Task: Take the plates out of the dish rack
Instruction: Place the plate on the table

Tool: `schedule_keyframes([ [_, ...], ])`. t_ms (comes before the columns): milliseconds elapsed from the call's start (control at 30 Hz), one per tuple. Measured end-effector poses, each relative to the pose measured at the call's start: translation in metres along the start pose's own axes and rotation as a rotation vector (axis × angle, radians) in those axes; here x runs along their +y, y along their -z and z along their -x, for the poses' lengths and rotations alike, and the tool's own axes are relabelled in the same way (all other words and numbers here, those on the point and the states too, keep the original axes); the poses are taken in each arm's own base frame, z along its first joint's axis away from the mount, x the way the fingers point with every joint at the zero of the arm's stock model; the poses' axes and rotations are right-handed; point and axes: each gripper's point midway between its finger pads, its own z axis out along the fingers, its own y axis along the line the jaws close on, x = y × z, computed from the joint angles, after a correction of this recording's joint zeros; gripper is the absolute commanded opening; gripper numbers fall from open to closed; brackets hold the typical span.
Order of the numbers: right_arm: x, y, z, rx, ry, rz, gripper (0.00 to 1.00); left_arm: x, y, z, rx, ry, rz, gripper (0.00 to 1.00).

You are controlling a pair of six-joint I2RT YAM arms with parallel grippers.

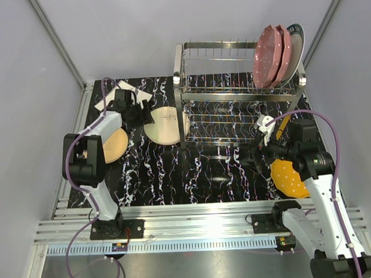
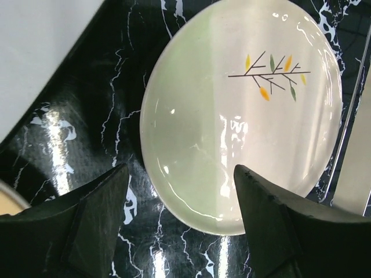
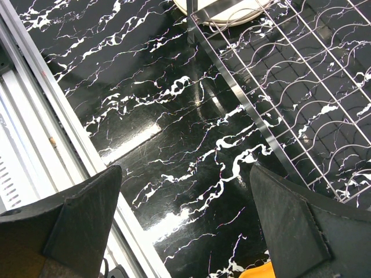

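The chrome wire dish rack stands at the back right. At its upper right end three plates stand on edge: two pink polka-dotted ones and a white one with a dark rim. A pale green plate with a twig motif lies flat on the table left of the rack. My left gripper hangs open over this plate's left edge, holding nothing. My right gripper stands open over bare table in front of the rack.
A white square plate lies at the back left, with a yellow-orange plate under the left arm. An orange dotted plate lies under the right arm. A rack post stands right beside the green plate. Aluminium rails line the near edge.
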Motion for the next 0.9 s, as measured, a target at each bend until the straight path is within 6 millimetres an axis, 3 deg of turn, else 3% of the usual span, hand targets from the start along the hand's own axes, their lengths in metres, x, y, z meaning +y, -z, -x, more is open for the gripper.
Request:
schedule_keyframes([
  [100,0.000,0.000,0.000,0.001,-0.001,-0.003,1.00,-0.002,0.017,0.007,-0.026,-0.033,0.012,0.78],
  [167,-0.001,0.001,-0.001,0.002,0.001,-0.008,1.00,-0.010,0.041,0.021,-0.087,-0.067,0.003,0.83],
  [233,-0.002,0.003,-0.002,0.012,0.003,-0.016,1.00,-0.021,0.075,0.039,-0.189,-0.108,-0.018,0.99],
  [367,-0.005,0.013,0.007,0.047,0.006,-0.046,1.00,-0.042,0.158,0.056,-0.427,-0.163,-0.071,0.99],
  [467,-0.012,0.024,0.028,0.047,-0.003,-0.094,1.00,-0.054,0.209,0.060,-0.571,-0.189,-0.111,0.99],
  [633,-0.024,0.042,0.070,0.005,-0.057,-0.186,1.00,-0.054,0.236,0.040,-0.644,-0.200,-0.136,0.99],
  [900,-0.028,0.080,0.179,-0.150,-0.050,-0.227,1.00,-0.040,0.262,-0.003,-0.729,-0.201,-0.136,0.99],
])
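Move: The green-and-cream plate, already laid on the table, has its middle about 8 cm right of the left hand, level fore-and-aft and some 6 cm below; the white plate lies 8 cm left and 10 cm ahead, the orange plate 14 cm left and 8 cm back. From the right hand, the nearest pink plate in the rack stands roughly 22 cm ahead, 3 cm right and 12 cm higher, with the black-rimmed plate 9 cm right of it. The green-and-cream plate is left lying as the open left hand rises about 20 cm off it, then draws back some 15 cm towards its base, fingers spreading wider and wrist tipping up about 45 degrees. Slightly later the right hand, wide open and empty, climbs nearly 20 cm and edges forward towards the pink plates in the rack, turning a little clockwise. ##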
